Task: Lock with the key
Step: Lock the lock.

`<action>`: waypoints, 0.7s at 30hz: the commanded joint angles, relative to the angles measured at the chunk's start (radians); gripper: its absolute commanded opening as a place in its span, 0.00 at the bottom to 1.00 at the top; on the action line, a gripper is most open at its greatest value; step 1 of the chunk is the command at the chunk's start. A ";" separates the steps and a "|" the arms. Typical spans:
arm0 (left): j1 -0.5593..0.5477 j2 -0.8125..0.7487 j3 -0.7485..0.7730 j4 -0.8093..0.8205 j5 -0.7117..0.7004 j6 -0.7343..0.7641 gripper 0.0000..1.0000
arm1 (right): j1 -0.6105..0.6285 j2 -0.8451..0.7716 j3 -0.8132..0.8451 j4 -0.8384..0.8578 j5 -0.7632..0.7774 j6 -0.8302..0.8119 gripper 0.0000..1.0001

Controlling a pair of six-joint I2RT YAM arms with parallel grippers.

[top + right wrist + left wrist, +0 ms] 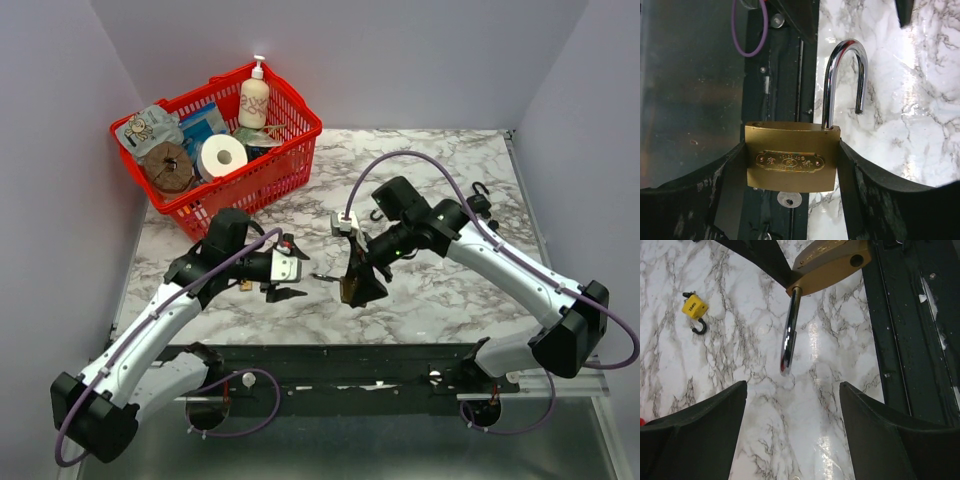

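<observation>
A brass padlock [790,157] hangs above the marble table, with my right gripper [791,145] shut on the sides of its body. Its steel shackle [845,80] stands open, the free end out of the body. A silver key [789,200] sticks out of the underside of the lock. From above, the right gripper [357,283] holds the padlock [352,288] at mid-table with the shackle pointing left. My left gripper [295,270] is open just left of the shackle tip. In the left wrist view the shackle [790,335] lies ahead of the open left gripper [792,386], nothing between the fingers [695,430].
A small yellow padlock [694,307] lies on the table by the left arm. A red basket [250,185] with a lotion bottle [254,98], a paper roll and packets stands at the back left. The black mounting rail [350,365] runs along the near edge.
</observation>
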 commanded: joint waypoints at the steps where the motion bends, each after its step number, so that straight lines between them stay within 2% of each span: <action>1: -0.069 0.046 0.015 0.131 -0.051 -0.024 0.77 | 0.015 0.006 0.057 -0.012 -0.102 0.003 0.01; 12: -0.156 0.106 0.023 0.161 -0.091 -0.059 0.59 | 0.038 0.037 0.097 -0.022 -0.103 0.018 0.01; 18: -0.175 0.115 0.023 0.150 -0.126 -0.053 0.43 | 0.043 0.055 0.111 -0.040 -0.094 0.017 0.01; 19: -0.176 0.117 0.026 0.147 -0.128 -0.042 0.38 | 0.041 0.057 0.114 -0.041 -0.097 0.017 0.00; 21: -0.179 0.118 0.028 0.121 -0.131 -0.021 0.35 | 0.041 0.059 0.115 -0.040 -0.100 0.021 0.01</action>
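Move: The left fingers, wide open, face the open shackle of the brass padlock. Its middle is about 5 cm to their right and roughly level with them ahead and in height. The lock body is some 11 cm right and 3 cm back. The yellow lock lies on the table about 25 cm ahead, 23 cm right and 20 cm below. The right hand already grips the body, the shackle's middle about 6 cm to its left and 2 cm ahead. Reaching to its right and a little down, the left hand goes about 3.5 cm towards the padlock body, bringing its fingers around the shackle, one on the forward side and one on the back, and narrows them to about half their gap. The right hand keeps its grip on the body and eases it about 1 cm left and 1 cm back, shackle first, to meet them. ##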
